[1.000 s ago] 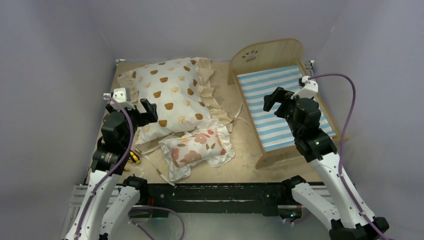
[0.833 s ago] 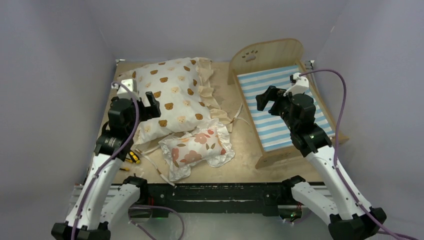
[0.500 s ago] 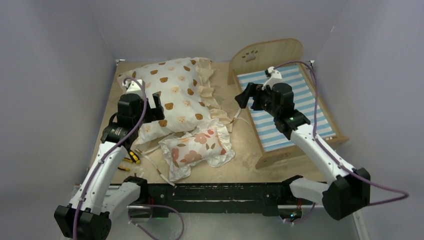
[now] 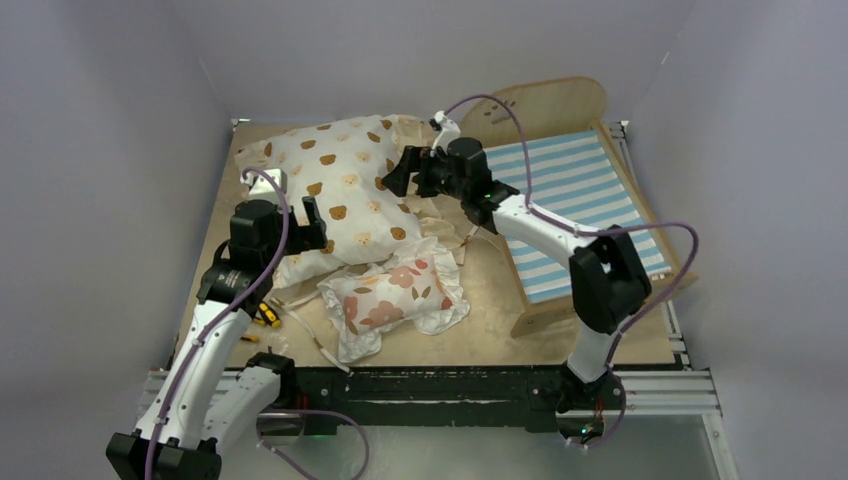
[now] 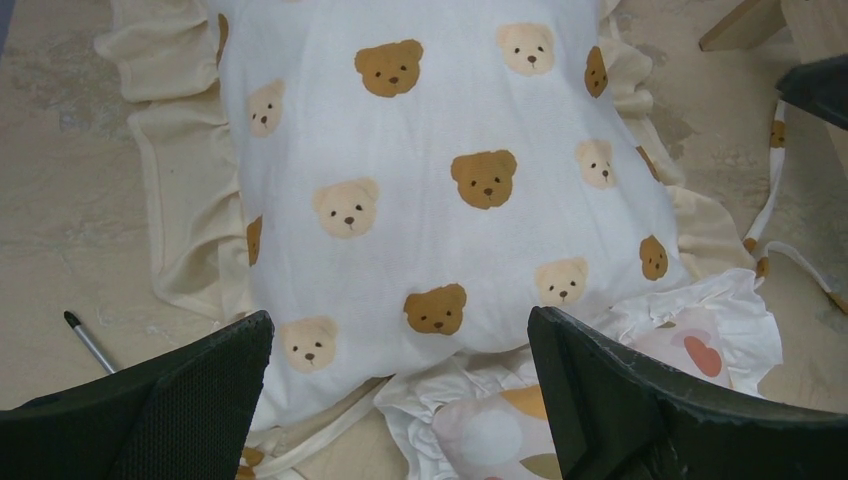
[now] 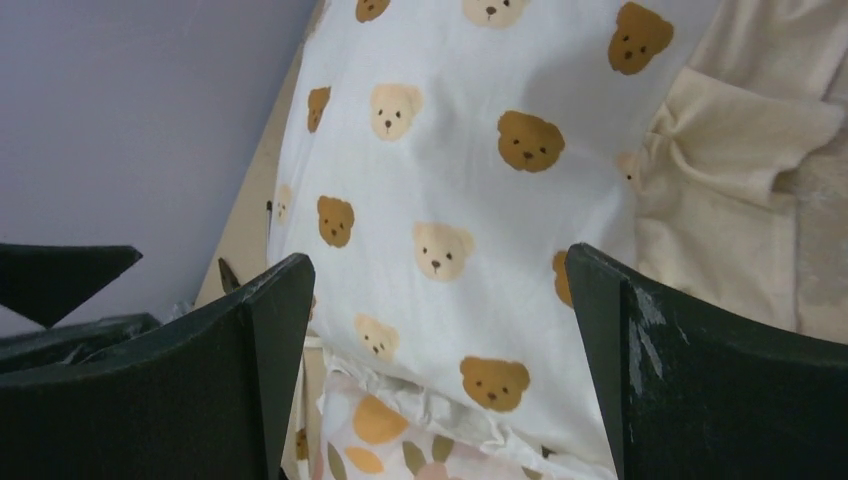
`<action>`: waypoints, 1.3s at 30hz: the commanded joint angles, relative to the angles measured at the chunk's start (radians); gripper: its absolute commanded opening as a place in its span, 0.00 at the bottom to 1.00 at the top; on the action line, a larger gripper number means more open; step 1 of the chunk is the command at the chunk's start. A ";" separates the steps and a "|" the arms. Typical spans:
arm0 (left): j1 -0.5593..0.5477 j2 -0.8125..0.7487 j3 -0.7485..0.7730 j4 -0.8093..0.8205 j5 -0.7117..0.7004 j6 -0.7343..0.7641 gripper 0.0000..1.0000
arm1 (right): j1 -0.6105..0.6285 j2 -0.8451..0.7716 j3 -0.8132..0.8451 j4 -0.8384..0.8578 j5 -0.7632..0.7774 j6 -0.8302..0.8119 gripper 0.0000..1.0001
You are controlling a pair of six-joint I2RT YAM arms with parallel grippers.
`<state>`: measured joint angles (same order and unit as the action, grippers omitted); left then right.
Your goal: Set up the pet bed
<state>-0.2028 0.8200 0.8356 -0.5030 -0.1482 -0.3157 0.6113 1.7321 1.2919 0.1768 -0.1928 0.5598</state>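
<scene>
The pet bed [image 4: 600, 190], a light-wood frame with a blue-and-white striped base, stands at the back right with nothing lying in it; my right arm reaches across its near left corner. A large bear-print cushion [image 4: 340, 185] [image 5: 440, 160] [image 6: 470, 190] lies at the back left. A small floral pillow [image 4: 395, 295] [image 5: 500, 430] [image 6: 390, 440] rests against its near edge. My left gripper [image 4: 312, 222] [image 5: 400, 315] hangs open over the cushion's near left part. My right gripper [image 4: 397, 170] [image 6: 438, 255] hangs open above the cushion's ruffled right side. Neither holds anything.
A yellow-and-black tool [image 4: 265, 315] lies by the table's left edge, and a thin dark-tipped stick [image 5: 88, 340] lies on the board nearby. Cream fabric ties [image 4: 310, 330] [image 5: 790, 240] trail from the cushion over the tan tabletop [image 4: 490, 300]. Grey walls close in on three sides.
My right arm has swung left, from above the bed's striped base to above the cushion's right edge. My left gripper has come down a little over the cushion. Both stayed open.
</scene>
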 commanded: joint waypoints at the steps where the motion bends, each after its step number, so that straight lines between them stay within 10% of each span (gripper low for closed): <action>1: 0.008 -0.012 -0.004 0.024 0.035 0.017 0.99 | 0.012 0.147 0.150 0.066 0.062 0.052 0.99; 15: 0.012 -0.014 -0.007 0.023 0.037 0.021 0.99 | 0.047 0.630 0.422 0.050 0.063 0.100 0.94; 26: 0.015 -0.020 -0.009 0.024 0.042 0.023 0.99 | 0.053 0.576 0.425 -0.011 0.038 -0.129 0.00; 39: 0.016 -0.032 -0.008 0.018 0.012 0.021 0.99 | 0.095 0.288 0.686 -0.395 0.283 -0.534 0.00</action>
<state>-0.1967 0.8009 0.8352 -0.5026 -0.1173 -0.3103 0.6910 2.1445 1.8389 -0.0727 -0.0296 0.2035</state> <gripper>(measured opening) 0.991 0.020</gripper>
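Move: The bear-print cushion's middle lies about 17 cm left of the right hand, 2 cm ahead and some 19 cm below. The near part of its right half is closer, roughly 8 cm ahead and 8 cm left. The floral pillow is 18 cm back and 5 cm left; the striped bed frame is 33 cm right and 2 cm back. From the left hand, the cushion's middle is about 14 cm ahead, 7 cm right and 18 cm below. Send the open right gripper forward and left, then mostly down, about 17 cm in all, onto the right half of the bear-print cushion. Shut the fingers there to pinch a fold of its fabric, then lift some 13 cm almost straight up with the fold held, rolling the hand so its left side drops and tipping the fingers up a little. ##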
